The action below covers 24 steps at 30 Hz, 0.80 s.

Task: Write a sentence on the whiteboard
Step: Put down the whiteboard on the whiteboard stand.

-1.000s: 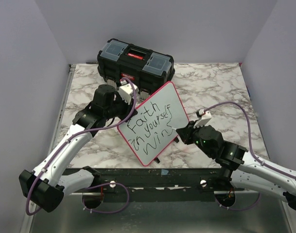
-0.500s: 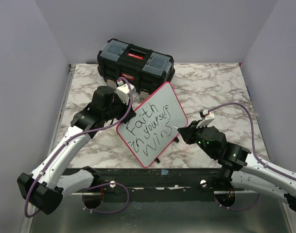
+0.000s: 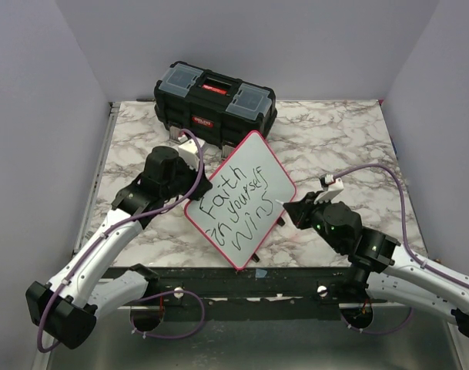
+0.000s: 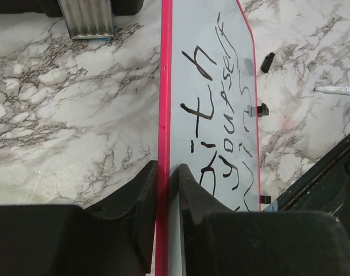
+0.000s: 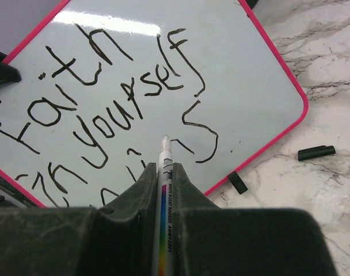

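Note:
The whiteboard [image 3: 246, 196], white with a red rim, stands tilted up off the marble table. My left gripper [image 4: 163, 168] is shut on its left rim [image 4: 165, 86]; in the top view that gripper [image 3: 194, 181] is at the board's upper left side. The sentence [image 5: 106, 103] reads "Faith in yourself wins" in black on three lines, and it also shows in the top view [image 3: 238, 204]. My right gripper [image 5: 164, 167] is shut on a white marker [image 5: 165, 150]. From the left wrist, the marker [image 4: 338, 90] hangs a little off the board's face, by the last word.
A black toolbox [image 3: 216, 102] with red labels stands behind the board at the table's back. The marker's black cap [image 5: 316, 152] lies on the marble right of the board. Grey walls close in both sides, and a metal rail runs along the near edge.
My left gripper has swung the board's top corner slightly left and its lower corner nearer. The right gripper has drawn the marker a little right, away from the end of the last word.

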Each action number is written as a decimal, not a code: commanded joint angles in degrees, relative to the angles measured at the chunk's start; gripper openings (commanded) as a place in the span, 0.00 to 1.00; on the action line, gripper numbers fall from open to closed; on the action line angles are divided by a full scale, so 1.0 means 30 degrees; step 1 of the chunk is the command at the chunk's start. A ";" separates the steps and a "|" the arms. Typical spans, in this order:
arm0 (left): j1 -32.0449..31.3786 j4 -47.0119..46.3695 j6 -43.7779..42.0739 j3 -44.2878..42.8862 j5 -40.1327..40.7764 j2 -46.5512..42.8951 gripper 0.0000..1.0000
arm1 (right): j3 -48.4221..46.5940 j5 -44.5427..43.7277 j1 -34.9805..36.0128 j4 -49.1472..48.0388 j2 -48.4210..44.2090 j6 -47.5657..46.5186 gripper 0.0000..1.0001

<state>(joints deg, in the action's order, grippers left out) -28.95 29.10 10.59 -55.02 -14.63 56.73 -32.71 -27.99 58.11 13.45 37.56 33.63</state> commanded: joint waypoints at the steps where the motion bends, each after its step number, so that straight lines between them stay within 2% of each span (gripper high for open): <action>1: -0.0282 0.0887 0.0336 0.1171 -0.0238 0.0077 0.21 | 0.0305 -0.0602 0.0026 0.0584 -0.0199 0.0235 0.01; 8: -0.0284 -0.0012 0.0567 0.1701 0.0143 -0.0193 0.31 | 0.0314 -0.0740 0.0026 0.0496 -0.0160 0.0321 0.01; 17: -0.0285 -0.0367 0.0426 0.1447 0.0442 -0.0159 0.37 | 0.0367 -0.0791 0.0026 0.0613 -0.0179 0.0369 0.01; 24: -0.0309 0.0053 -0.0163 0.0658 0.1048 -0.0364 0.52 | 0.0204 -0.1176 0.0027 0.0736 -0.0258 0.0367 0.01</action>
<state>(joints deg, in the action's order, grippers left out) -29.50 29.65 11.42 -50.19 -12.88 56.73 -32.49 -29.12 58.11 13.67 37.43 34.09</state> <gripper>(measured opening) 0.476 0.126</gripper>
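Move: The left gripper still pinches the upper-left edge of the raised whiteboard, whose middle is about 10 cm to its right, 3 cm back and 6 cm lower. The whiteboard stand's feet show under the opposite edge, roughly 18 cm right, 11 cm back and 14 cm below. The toolbox is some 23 cm ahead, 2 cm right and 6 cm lower. From the right gripper, those feet lie about 4 cm left, 7 cm back and 12 cm below. Lower the left gripper about 4 cm, easing back roughly a centimetre, to bring the pinched edge of the whiteboard down towards the table over its stand. Start opening the fingers on the way down and keep spreading them once the hand has come to a halt, so they release the board's edge but stay around it. ##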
